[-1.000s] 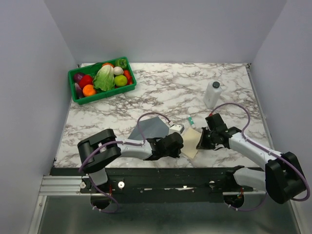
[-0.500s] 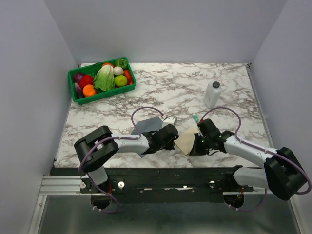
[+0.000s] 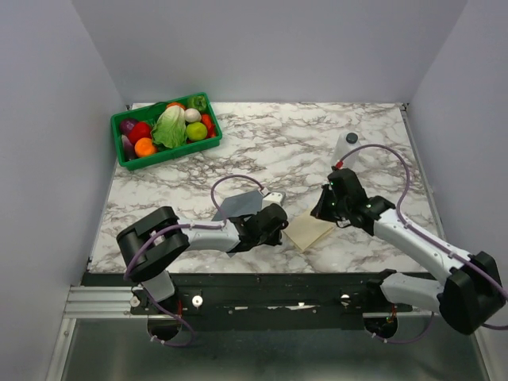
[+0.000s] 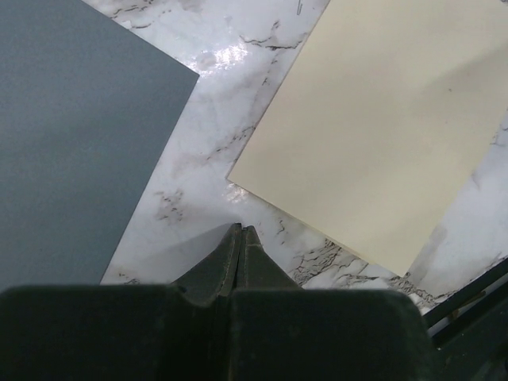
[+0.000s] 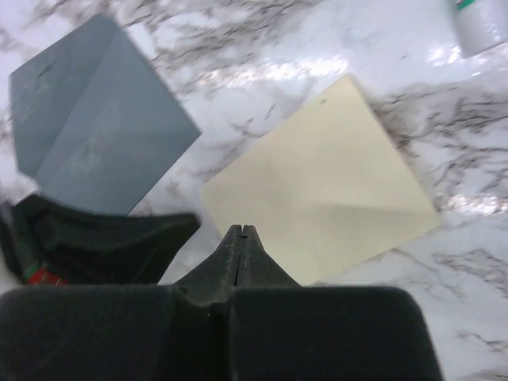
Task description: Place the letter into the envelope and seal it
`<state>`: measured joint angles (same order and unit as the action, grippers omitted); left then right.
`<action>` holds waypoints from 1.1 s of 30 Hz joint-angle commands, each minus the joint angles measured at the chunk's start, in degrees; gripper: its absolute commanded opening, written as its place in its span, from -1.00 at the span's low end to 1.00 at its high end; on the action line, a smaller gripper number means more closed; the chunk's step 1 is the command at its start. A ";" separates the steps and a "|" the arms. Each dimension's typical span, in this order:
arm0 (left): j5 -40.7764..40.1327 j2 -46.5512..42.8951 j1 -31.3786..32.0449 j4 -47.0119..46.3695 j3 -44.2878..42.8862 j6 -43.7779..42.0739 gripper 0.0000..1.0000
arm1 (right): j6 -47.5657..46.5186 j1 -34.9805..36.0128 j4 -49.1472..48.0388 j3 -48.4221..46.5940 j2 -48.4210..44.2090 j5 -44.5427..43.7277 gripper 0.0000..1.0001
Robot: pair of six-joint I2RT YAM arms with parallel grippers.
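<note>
The cream-tan letter (image 3: 309, 232) lies flat on the marble table (image 3: 278, 151), with a faint crease showing in the right wrist view (image 5: 317, 182). The slate-grey envelope (image 3: 238, 205) lies to its left, apart from it. My left gripper (image 3: 279, 221) is shut and empty, low over bare marble between the envelope (image 4: 71, 143) and the letter (image 4: 381, 135), its tip (image 4: 242, 228) near the letter's corner. My right gripper (image 3: 320, 210) is also shut and empty, raised over the letter's far right edge (image 5: 241, 228). The envelope (image 5: 95, 135) shows its fold seam.
A green basket (image 3: 159, 159) of vegetables stands at the back left. A white bottle (image 3: 347, 151) stands at the back right, just behind the right arm; the small glue tube shows in the right wrist view (image 5: 480, 24). The table's front edge is close below the letter.
The letter was tilted up in the right gripper; now it lies flat and that gripper has lifted away toward the back. The left gripper shifted slightly left.
</note>
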<state>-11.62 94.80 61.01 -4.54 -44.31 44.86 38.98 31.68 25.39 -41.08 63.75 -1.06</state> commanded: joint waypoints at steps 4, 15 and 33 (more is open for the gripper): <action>-2.01 -0.76 4.28 4.36 -0.42 -0.74 -1.00 | -4.96 -6.19 2.74 -1.64 8.23 -7.02 -0.99; -1.13 0.82 6.40 2.69 -0.33 1.46 -1.00 | -3.04 -9.35 1.24 -1.02 10.36 -9.58 -0.99; -1.65 -1.20 6.49 1.72 2.13 2.25 -1.00 | -0.40 -42.66 2.83 -11.74 11.21 8.26 -0.99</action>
<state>-12.05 94.50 67.16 -4.29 -43.97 46.57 37.67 -4.62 26.61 -51.11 69.45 -1.87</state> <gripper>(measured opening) 0.009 0.011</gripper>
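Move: From the right hand the glue stick lies roughly 17 cm ahead, 15 cm to the right and 9 cm below, with the white bottle about 6 cm beyond it. The folded letter is almost beneath this hand, some 2 cm ahead, 3 cm right and 10 cm down. From the left hand the letter's middle is about 3 cm ahead, 11 cm right and 2 cm lower; the envelope about 10 cm ahead, 13 cm left. Right hand dips, then rises, swinging 20 cm right-forward towards the glue stick; left draws back 4 cm. ##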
